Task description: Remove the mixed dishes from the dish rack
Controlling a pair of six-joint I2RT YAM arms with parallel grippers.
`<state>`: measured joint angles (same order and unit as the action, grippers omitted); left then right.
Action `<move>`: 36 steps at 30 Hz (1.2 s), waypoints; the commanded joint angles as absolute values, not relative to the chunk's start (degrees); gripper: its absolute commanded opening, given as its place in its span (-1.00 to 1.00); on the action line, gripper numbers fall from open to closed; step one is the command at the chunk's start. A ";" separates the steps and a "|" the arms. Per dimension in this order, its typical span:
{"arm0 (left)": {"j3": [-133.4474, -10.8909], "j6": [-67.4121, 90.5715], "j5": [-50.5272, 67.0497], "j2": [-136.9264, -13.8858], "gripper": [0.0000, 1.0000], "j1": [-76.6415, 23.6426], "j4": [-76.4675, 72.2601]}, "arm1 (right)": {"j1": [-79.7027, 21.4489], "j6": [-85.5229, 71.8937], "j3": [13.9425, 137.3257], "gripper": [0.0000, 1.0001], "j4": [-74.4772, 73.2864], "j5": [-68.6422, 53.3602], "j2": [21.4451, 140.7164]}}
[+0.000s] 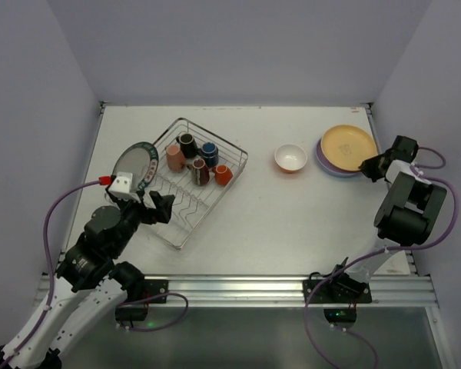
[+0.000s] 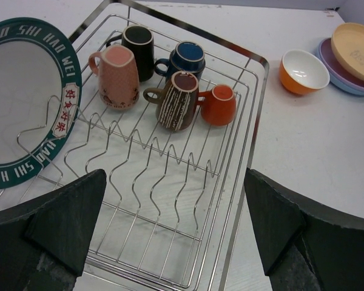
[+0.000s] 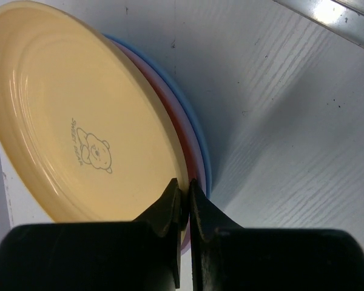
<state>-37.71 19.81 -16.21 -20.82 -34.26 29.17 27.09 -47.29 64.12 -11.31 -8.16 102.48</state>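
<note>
The dish rack (image 1: 186, 206) holds a pattern-rimmed white plate (image 1: 134, 165) upright at its left end. At its far end stand several mugs: pink (image 2: 116, 76), black (image 2: 138, 50), blue (image 2: 188, 57), brown (image 2: 178, 100) and orange (image 2: 219, 104). My left gripper (image 2: 175, 182) hangs open over the rack's (image 2: 258, 115) bare near end. On the table to the right sit the orange bowl (image 1: 290, 158) and a plate stack. My right gripper (image 3: 185, 188) is shut on the rim of the yellow plate (image 3: 79, 121), which is tilted atop the lavender (image 3: 183, 142) and blue (image 3: 198, 142) plates.
White walls close in the table on the left, back and right. The plate stack (image 1: 328, 166) lies near the right wall. A metal rail (image 1: 238, 288) runs along the near edge by both arm bases.
</note>
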 commanded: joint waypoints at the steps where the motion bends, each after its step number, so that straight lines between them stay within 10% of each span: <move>1: -37.44 18.46 -15.56 -21.09 1.00 -34.54 25.84 | 27.07 -46.06 64.86 -1.00 -8.53 -7.29 102.30; 25: -37.53 18.63 -16.87 -20.13 1.00 -34.54 26.28 | 25.58 -45.88 63.37 -0.61 -9.05 -9.67 101.61; 36: -38.23 18.90 -18.89 -21.09 1.00 -34.45 26.72 | 25.14 -44.39 66.17 0.16 -13.62 -8.45 98.44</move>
<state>-37.60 19.84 -16.71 -20.67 -34.26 28.75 25.43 -46.26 63.70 -10.59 -9.98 101.25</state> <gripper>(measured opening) 0.997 0.567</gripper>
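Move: The right hand, pinching the near-right rim of the yellow plate, has that plate's middle about 7 cm ahead and 5 cm to its left, roughly level with it. The purple plate it is to settle on is centred some 6 cm ahead, 7 cm to the hand's left and 2 cm below; the white bowl sits about 3 cm ahead, 25 cm left and 2 cm lower. From the idle left hand the purple plate lies roughly 27 cm ahead, 60 cm to the right and 20 cm below. The right hand, still holding the yellow plate's rim, eases about 1.5 cm to its left and a touch down, turning only a few degrees counter-clockwise, to bring the yellow plate over the purple one. Its fingers then spread to a little over half open and let go of the rim, and with them still opening either side of it the hand starts to rise, by some 1.5 cm. ##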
